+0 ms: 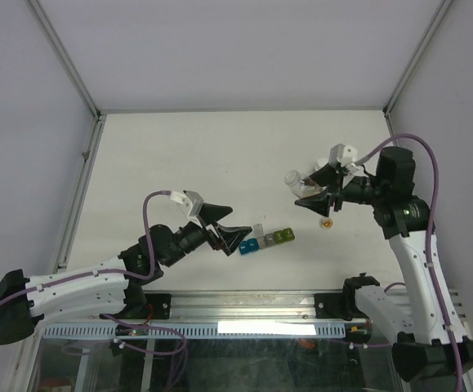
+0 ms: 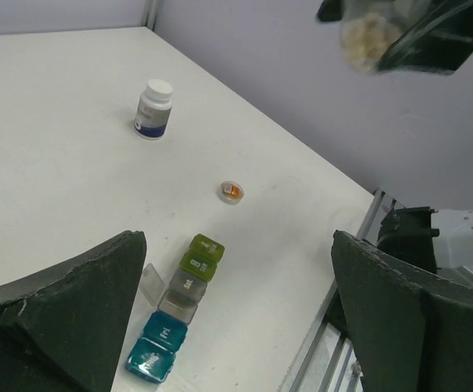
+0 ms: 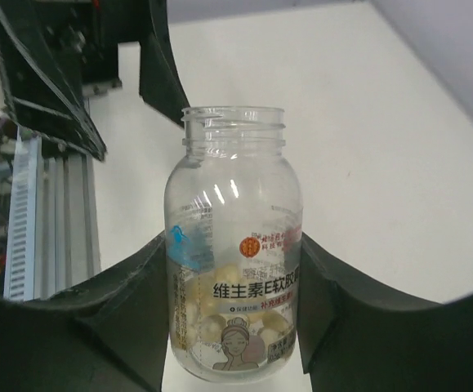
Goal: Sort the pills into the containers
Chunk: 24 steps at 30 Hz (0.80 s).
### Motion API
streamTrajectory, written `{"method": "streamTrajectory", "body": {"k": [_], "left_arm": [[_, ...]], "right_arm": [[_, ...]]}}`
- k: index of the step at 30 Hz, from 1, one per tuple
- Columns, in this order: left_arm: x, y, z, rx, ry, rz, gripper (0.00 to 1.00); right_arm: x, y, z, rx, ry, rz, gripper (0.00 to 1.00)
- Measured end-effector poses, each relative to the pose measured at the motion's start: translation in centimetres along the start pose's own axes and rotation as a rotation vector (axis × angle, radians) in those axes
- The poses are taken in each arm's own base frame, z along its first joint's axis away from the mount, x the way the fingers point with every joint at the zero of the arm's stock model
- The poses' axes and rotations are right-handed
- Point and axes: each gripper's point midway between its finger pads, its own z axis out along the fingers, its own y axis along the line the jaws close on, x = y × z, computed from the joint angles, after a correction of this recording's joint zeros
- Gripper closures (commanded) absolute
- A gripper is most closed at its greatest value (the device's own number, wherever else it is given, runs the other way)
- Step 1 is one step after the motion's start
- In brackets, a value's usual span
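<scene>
The containers (image 1: 266, 239) are a strip of joined compartments running from teal through grey to yellow-green, and lie on the table. In the left wrist view the strip (image 2: 180, 304) has one grey lid (image 2: 152, 282) flipped open. My left gripper (image 1: 234, 227) is open and empty, just left of the strip, which shows between its jaws (image 2: 236, 327). My right gripper (image 1: 316, 189) is shut on a clear uncapped bottle (image 3: 232, 269) holding pale yellow pills (image 3: 220, 327), raised above the table right of the strip. The held bottle also shows in the left wrist view (image 2: 365, 39).
A small round cap with something orange in it (image 1: 327, 223) lies on the table right of the strip, and shows in the left wrist view (image 2: 231, 191). A capped white bottle (image 2: 153, 109) stands farther off. The metal rail (image 1: 244, 306) runs along the near table edge.
</scene>
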Motion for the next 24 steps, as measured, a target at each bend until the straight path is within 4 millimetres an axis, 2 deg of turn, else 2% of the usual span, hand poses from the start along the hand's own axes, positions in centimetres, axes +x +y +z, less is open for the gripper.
{"method": "streamTrajectory", "body": {"k": [5,7,9,14,19,24], "left_arm": [[2.1,1.2,0.5,-0.032,0.035,0.043,0.01],[2.4,1.8,0.6,-0.054,0.042,0.067,0.01],[2.4,2.3,0.6,-0.076,0.037,0.085,0.01],[3.3,4.0,0.1,-0.137,0.039,0.112,0.01],[4.7,6.1,-0.7,-0.214,0.060,0.138,0.01],[4.3,8.2,-1.0,-0.293,0.041,0.146,0.01]], "right_arm": [[9.5,-0.7,0.5,-0.073,0.237,0.060,0.83],[13.3,0.5,0.4,-0.139,0.323,0.079,0.83],[15.6,1.9,0.3,-0.191,0.377,0.073,0.83],[19.8,3.6,0.9,-0.275,0.500,-0.004,0.83],[22.9,3.1,2.4,-0.329,0.605,-0.016,0.84],[25.1,2.3,3.4,-0.351,0.697,-0.029,0.84]]}}
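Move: Below the right hand, which already holds the clear bottle, the pill box's open grey compartment lies some 32 cm down, about 4 cm to the left and nearly level fore and aft. At table level, the teal compartments are roughly 8 cm left and 1 cm back, and the small dish about 12 cm right and 6 cm ahead. The white bottle stands some 10 cm right and 19 cm ahead. From the empty left hand, the grey compartment is about 8 cm right, 6 cm ahead and 22 cm below. Dropping almost straight down by about 25 cm, quickly at first and then slowing, the right hand keeps its grip on the bottle and tips its leftward-pointing fingers down some 40 degrees while turning counter-clockwise, bringing the mouth towards the open grey compartment. The open left hand sinks about 7 cm, easing forward and left. ##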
